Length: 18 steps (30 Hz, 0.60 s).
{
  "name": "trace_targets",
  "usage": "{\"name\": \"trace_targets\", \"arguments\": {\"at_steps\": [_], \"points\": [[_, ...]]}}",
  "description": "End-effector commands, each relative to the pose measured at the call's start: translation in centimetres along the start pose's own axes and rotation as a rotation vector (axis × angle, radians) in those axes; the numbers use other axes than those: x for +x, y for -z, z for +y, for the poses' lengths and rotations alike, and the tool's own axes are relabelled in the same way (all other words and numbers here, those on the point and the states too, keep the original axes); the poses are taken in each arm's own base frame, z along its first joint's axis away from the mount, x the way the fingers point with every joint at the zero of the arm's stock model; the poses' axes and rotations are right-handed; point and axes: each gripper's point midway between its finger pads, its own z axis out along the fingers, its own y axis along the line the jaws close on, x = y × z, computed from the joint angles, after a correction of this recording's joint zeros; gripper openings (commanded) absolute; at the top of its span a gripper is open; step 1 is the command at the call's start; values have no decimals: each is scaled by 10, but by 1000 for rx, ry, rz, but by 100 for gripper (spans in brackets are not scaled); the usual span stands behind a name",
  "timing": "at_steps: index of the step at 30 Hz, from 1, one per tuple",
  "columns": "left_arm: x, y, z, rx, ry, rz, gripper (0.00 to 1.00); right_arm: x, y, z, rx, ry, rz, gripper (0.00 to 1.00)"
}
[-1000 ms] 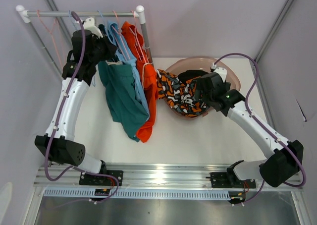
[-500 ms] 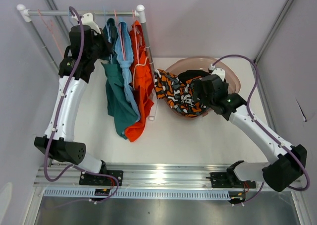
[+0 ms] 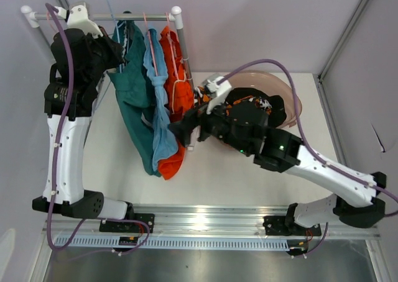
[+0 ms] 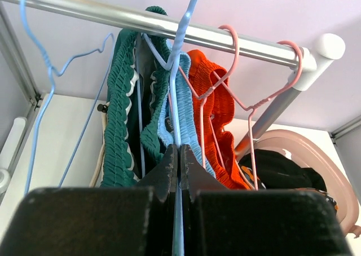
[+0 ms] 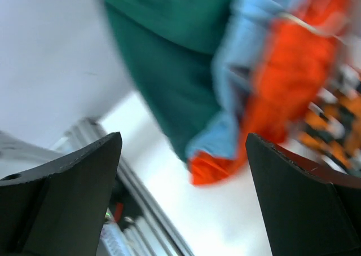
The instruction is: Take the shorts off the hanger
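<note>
Teal shorts (image 3: 134, 102), light blue shorts (image 3: 160, 102) and orange shorts (image 3: 177, 92) hang from the rail (image 3: 124, 16). My left gripper (image 3: 117, 46) is high by the rail, shut on the thin blue hanger (image 4: 181, 58). In the left wrist view the wire runs up between the closed fingers (image 4: 169, 163) and past the rail (image 4: 169, 26). Which shorts that hanger carries is unclear. My right gripper (image 3: 173, 130) is open beside the lower hems; its wrist view is blurred, showing teal shorts (image 5: 169, 53), light blue shorts (image 5: 242, 87) and orange shorts (image 5: 287, 81) ahead of the gripper (image 5: 183, 171).
A pink basin (image 3: 292, 99) at the back right holds black shorts (image 3: 249, 102) and patterned shorts (image 3: 205, 99). Pink hangers (image 4: 231, 70) and an empty blue hanger (image 4: 39, 70) sit on the rail. The rack's white post (image 3: 180, 46) stands beside the orange shorts.
The left gripper shut on the blue hanger and rose up and left. The right arm swung left from the basin to the hanging shorts, staying open. The teal shorts shifted a little left.
</note>
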Motion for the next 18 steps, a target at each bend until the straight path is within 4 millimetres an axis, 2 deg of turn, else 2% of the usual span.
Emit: {"name": "trace_targets", "arguments": {"at_steps": [1,2,3,4,8,10,12,13,14,16,18], "points": [[-34,23,-9,33,11,-115,0,-26,-30,55,-94,45,-80,99],[-32,23,-8,31,12,-109,0,-11,-41,61,-89,59,-52,99],[-31,24,-8,31,14,-109,0,-22,-47,71,-95,50,-77,100],[-32,26,-9,34,17,-113,0,-2,-68,80,-90,65,-39,99],[-30,28,-9,39,18,-105,0,21,-102,116,-115,74,-21,99],[-30,31,-9,40,21,-105,0,32,-123,118,-70,67,-32,99],[-31,35,-10,47,25,-105,0,38,-134,114,-25,63,-54,99],[-32,37,-11,49,29,-107,0,36,-141,110,14,45,-90,99],[-32,39,-11,52,32,-109,0,50,-152,107,34,47,-83,100],[-34,45,-12,58,37,-112,0,56,-166,103,72,43,-112,99],[-34,51,-10,52,40,-114,0,77,-183,100,103,61,-98,100]]}}
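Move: The teal shorts, on the blue hanger that my left hand already grips, hang roughly 16 cm ahead of my open right hand, 14 cm to its left and 13 cm lower. The light-blue shorts hang about 16 cm ahead of that hand and 5 cm left, the orange ones about 17 cm ahead and 1 cm left, both some 14 cm below it. From my left hand the teal shorts' middle is about 2 cm ahead, 2 cm right and 20 cm down. I swing my right hand about 20 cm to the left, across the near side of the orange and light-blue shorts, rising slightly and then dropping to some 10 cm below its start, towards the teal shorts, fingers staying wide open and the wrist barely turning. My left hand keeps its pinch on the blue hanger and eases it about 2 cm back. ##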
